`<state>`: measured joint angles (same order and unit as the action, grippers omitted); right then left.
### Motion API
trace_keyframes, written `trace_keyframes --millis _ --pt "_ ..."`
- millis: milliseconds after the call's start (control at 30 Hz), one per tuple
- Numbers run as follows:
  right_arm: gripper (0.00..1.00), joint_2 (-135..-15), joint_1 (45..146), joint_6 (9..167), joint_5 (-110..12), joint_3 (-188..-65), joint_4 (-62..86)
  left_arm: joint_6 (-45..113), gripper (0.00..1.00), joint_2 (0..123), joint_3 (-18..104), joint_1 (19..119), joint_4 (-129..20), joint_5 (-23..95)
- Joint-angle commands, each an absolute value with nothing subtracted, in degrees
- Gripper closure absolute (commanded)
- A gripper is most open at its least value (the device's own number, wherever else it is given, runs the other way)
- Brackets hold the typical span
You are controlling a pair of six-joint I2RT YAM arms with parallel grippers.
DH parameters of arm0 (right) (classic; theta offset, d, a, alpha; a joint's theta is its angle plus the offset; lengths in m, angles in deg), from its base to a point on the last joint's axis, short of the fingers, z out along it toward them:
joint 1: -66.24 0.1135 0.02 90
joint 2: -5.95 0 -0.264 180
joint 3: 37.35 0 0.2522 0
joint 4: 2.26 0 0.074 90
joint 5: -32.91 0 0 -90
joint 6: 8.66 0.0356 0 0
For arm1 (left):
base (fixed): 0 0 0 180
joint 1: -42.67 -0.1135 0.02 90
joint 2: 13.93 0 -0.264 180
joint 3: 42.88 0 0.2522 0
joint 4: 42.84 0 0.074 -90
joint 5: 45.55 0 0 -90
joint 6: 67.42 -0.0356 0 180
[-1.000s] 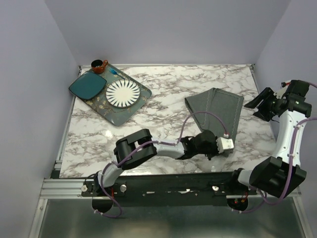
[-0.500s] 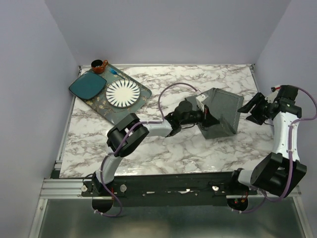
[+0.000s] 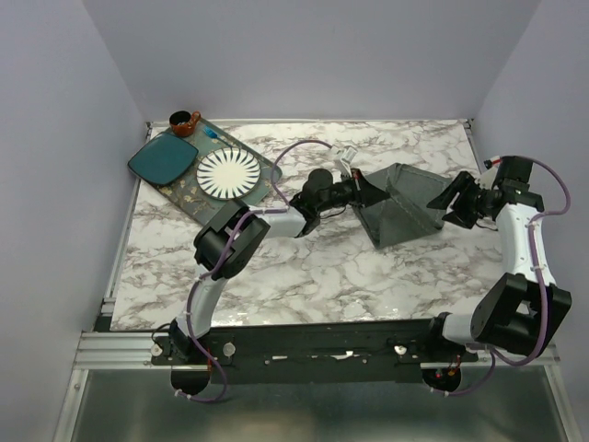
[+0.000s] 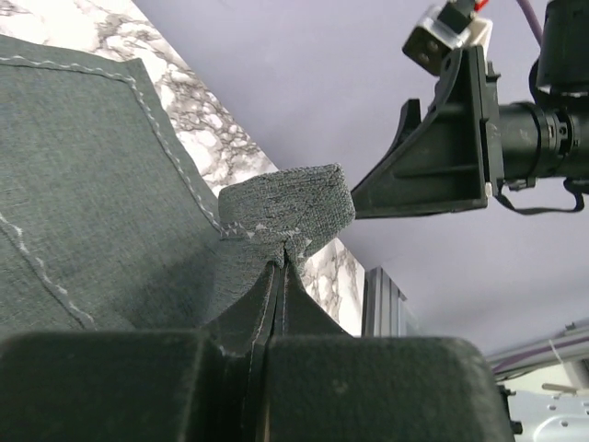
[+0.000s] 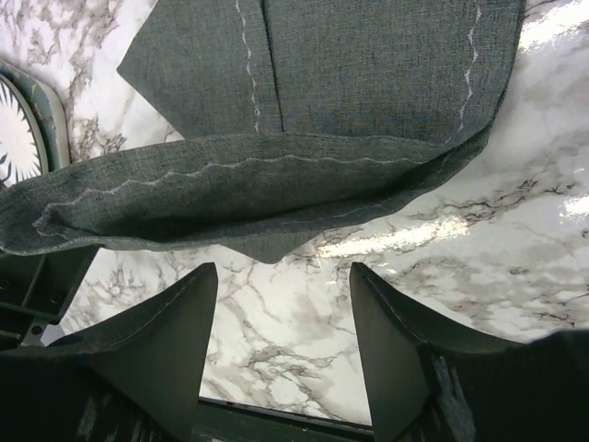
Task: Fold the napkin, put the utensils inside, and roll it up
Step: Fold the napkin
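The dark grey napkin (image 3: 409,210) lies on the marble table at centre right, partly folded, with one edge lifted. My left gripper (image 3: 375,191) is shut on that lifted edge; in the left wrist view the cloth (image 4: 110,184) bunches right at the shut fingertips of the gripper (image 4: 283,253). My right gripper (image 3: 454,207) hovers at the napkin's right side, open with nothing in it. Seen from the right wrist, the gripper (image 5: 283,308) stands over bare marble just short of the raised fold (image 5: 258,184). A blue utensil is on the tray.
At the back left a grey tray (image 3: 241,210) holds a teal square plate (image 3: 161,158) and a white ribbed plate (image 3: 227,174). A small brown cup (image 3: 184,122) stands at the tray's far corner. The table's right edge rail (image 3: 483,161) is close behind the right gripper.
The left gripper has carried the napkin's edge from the near side up and back to the left, folding the cloth over. The right gripper has moved left, close to the napkin.
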<state>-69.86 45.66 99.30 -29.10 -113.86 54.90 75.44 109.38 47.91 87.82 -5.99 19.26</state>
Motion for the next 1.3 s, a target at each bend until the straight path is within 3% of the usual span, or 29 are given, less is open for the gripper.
trace_keyframes --millis 0,1267 --pt "0.32 -70.5 45.8 100.0 -28.7 -113.7 52.6 78.8 1.0 110.4 48.3 86.5 -4.0 23.1" --pt "0.32 -83.8 58.2 103.4 -30.9 -114.7 45.4 85.2 1.0 114.5 51.5 81.3 -22.5 36.5"
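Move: Roughly 16 cm ahead of the left hand, 7 cm to its left and 15 cm below lies the napkin's far-left corner, over which this hand is bringing the corner it holds. The napkin's near corner is about 4 cm back of the left hand, level sideways, and its far tip 24 cm ahead and 7 cm right. For the open right hand, the middle of the near fold lies 3 cm ahead, 6 cm left and 13 cm below; the fold's right end is 6 cm ahead, 5 cm right. Carrying the still-pinched napkin corner forward about 9 cm and some 5 cm left, the left hand travels nearly level at first, then sinks about 8 cm towards the far-left part of the napkin, its fingers swinging counter-clockwise and tipping down. The right hand, kept open, eases left and down by about 6 cm each and a little forward, in over the near fold. ##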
